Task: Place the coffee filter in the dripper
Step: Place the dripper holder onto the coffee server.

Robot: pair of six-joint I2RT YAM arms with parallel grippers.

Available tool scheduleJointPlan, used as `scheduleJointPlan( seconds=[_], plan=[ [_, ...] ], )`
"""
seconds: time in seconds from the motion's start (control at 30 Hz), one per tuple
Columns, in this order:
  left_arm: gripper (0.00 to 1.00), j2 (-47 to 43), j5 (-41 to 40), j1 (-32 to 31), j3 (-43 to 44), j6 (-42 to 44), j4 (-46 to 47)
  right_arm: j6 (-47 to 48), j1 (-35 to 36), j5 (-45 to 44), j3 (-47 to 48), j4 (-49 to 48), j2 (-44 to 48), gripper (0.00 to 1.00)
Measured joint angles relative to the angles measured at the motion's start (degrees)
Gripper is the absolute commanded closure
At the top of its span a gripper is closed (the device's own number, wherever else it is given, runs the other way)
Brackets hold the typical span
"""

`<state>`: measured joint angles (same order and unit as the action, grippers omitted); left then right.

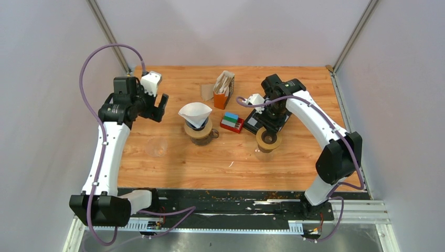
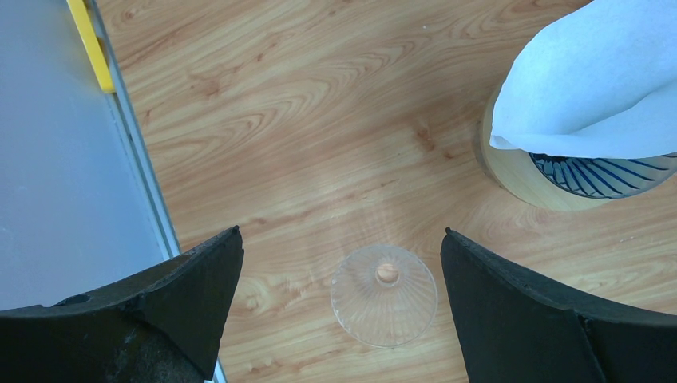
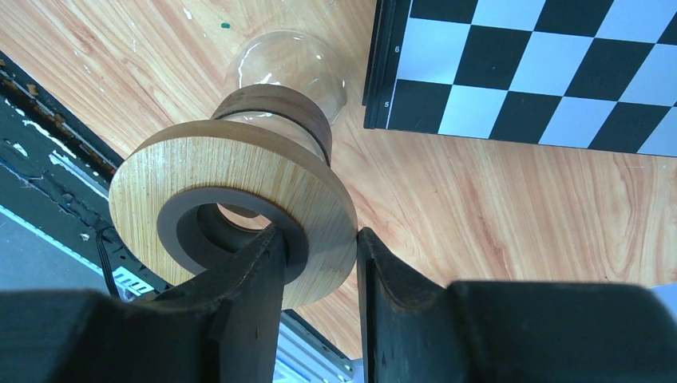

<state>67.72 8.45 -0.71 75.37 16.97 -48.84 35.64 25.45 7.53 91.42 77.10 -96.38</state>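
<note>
The white paper coffee filter (image 1: 195,112) stands open in a blue-ribbed dripper (image 2: 595,174), which sits in a wooden ring (image 1: 199,131) mid-table. In the left wrist view the filter (image 2: 587,80) fills the upper right corner. A clear ribbed glass cone (image 2: 384,294), also a dripper by its shape, lies on the table (image 1: 173,168) below my left gripper (image 2: 342,233). That gripper (image 1: 159,109) hangs wide open and holds nothing. My right gripper (image 3: 319,239) is shut on a second wooden ring (image 3: 239,171), one finger inside its hole and one outside. This ring (image 1: 268,139) rests on a glass carafe (image 3: 287,60).
An orange box of filters (image 1: 223,92) stands at the back centre. Small coloured blocks (image 1: 231,122) lie right of the filter. A checkered board (image 3: 543,72) lies just behind the right gripper. A metal rail (image 2: 136,152) edges the table on the left.
</note>
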Motion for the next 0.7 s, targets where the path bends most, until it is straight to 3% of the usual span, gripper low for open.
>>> scheduleJointPlan(
  seconds=[0.23,0.47,0.7],
  plan=[
    [0.0,-0.2,-0.17,0.0,-0.15,0.09,0.02,0.07,0.0,-0.02,-0.79,-0.02,-0.02,0.63],
    [0.0,-0.2,-1.11,0.0,-1.44,0.35,0.09,-0.15,0.0,-0.2,-1.03,-0.07,0.0,0.33],
    [0.0,1.16,-3.41,0.15,-1.75,1.07,-1.38,-0.46,0.0,-0.15,0.44,0.04,0.48,0.3]
  ],
)
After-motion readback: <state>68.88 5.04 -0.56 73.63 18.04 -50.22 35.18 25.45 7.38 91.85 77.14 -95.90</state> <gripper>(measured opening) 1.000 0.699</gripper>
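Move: The dripper holder, already on the mouth of the coffee server, is pinched at its far right rim by the right hand; the holder's middle lies about 3 cm back, 3 cm left and 1 cm below that hand, the server's directly under the holder, some 7 cm below the hand. The chessboard is roughly 14 cm ahead, the colour blocks 9 cm ahead and 16 cm left, both about 14 cm down. From the left hand the holder lies some 45 cm right, 7 cm back and 10 cm below. The dripper holder's rim is let go by the right hand: after easing down about half a centimetre, the fingers open from roughly a third to two thirds, and the hand then starts up by about 1 cm, the fingers still straddling the rim. Meanwhile the left hand, empty and wide open, begins sinking about 2 cm and slips 1 cm left, tipping slightly down. ##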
